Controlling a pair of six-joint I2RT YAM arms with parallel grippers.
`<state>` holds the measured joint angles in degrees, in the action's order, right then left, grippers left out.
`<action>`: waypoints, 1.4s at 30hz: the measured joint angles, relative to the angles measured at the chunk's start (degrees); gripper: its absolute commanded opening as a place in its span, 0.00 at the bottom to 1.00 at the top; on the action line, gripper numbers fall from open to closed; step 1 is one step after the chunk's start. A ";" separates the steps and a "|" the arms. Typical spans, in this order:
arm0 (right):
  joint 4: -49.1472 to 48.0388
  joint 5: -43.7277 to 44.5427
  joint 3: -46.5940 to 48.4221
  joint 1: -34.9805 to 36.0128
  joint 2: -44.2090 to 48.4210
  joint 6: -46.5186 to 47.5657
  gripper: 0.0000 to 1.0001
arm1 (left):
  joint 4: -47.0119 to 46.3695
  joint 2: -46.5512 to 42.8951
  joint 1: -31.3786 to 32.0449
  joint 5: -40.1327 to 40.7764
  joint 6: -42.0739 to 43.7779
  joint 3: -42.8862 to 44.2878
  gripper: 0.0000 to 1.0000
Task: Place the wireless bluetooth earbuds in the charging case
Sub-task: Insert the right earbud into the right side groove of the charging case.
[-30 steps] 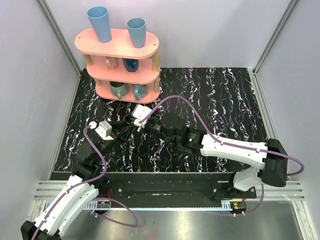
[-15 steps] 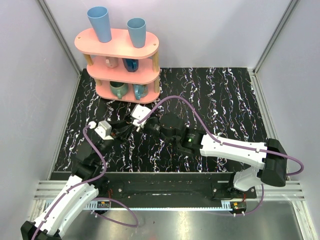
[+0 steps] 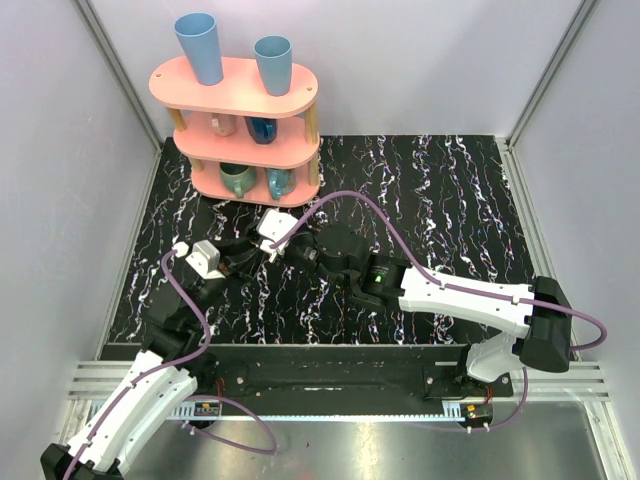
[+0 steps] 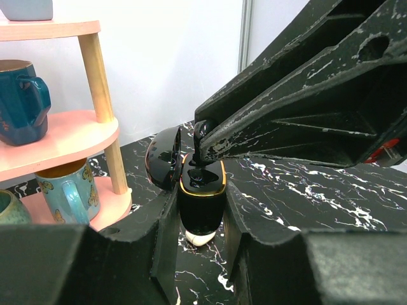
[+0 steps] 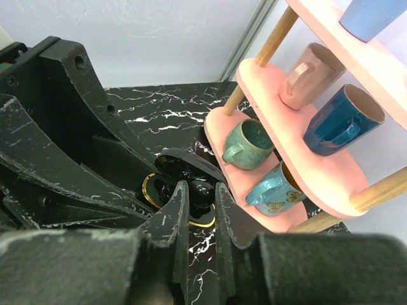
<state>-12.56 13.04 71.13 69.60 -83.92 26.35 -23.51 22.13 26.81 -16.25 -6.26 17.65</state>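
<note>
The charging case (image 4: 201, 198) looks glossy black with a gold rim. Its lid (image 4: 162, 155) stands open to the left. My left gripper (image 4: 201, 210) is shut on its lower body and holds it upright above the marble table. A pale rounded nub (image 4: 198, 237) shows under the case; I cannot tell what it is. From above, my right gripper (image 5: 201, 190) is shut on a small dark glossy earbud (image 5: 203, 189), right over the case's open wells (image 5: 159, 190). In the top view the left gripper (image 3: 250, 255) and the right gripper (image 3: 288, 250) meet tip to tip.
A pink three-tier shelf (image 3: 240, 100) with blue tumblers and mugs stands just behind the grippers. Its wooden post (image 4: 105, 95) and a teal mug (image 4: 67, 194) are close on the left. Black marble table (image 3: 450, 200) stretches to the right, with walls on all sides.
Both grippers have drifted a little left and toward the shelf, still together. The right jaws have closed tighter on the earbud.
</note>
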 measured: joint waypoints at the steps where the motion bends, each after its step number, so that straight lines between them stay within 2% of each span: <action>1: 0.07 0.02 0.02 0.02 -0.04 0.09 0.17 | 0.00 0.00 0.00 0.00 0.00 0.00 0.00; 27: 1.97 2.51 0.55 0.15 -0.20 1.66 0.19 | -0.04 -0.11 0.00 -0.04 0.37 0.02 0.00; 30: 2.19 2.38 0.61 0.15 -0.20 1.05 0.29 | 0.11 -0.39 0.00 -0.04 0.39 0.02 0.00; 36: 2.99 2.60 1.14 0.13 -0.28 0.20 0.54 | 0.26 -0.39 0.00 -0.17 0.46 0.02 0.00; 39: 3.08 2.80 1.64 0.07 -0.28 -0.15 0.63 | 0.02 -0.39 0.00 -0.24 0.46 0.02 0.00; 42: 2.80 3.02 1.86 0.07 -0.24 -0.09 0.76 | -0.07 -0.39 0.00 -0.24 0.46 0.02 0.00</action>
<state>-9.76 16.05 72.99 69.67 -84.16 26.26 -23.57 21.74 26.81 -16.49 -5.80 17.67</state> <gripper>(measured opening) 0.648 0.332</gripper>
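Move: The right hand holds the right earbud at the open charging case; the right side groove lies about 1 cm to its left and 1 cm below, level fore and aft. The case's raised lid stands some 2 cm ahead and 2 cm left of this hand, level in height. The light-blue mug is roughly 15 cm ahead and 15 cm below. From the left hand, which grips the case, the groove is about 1 cm ahead, 1 cm right and 2 cm above. The right hand eases 1 cm forward-right, dips 1 cm, then opens off the earbud in the left-held case. ##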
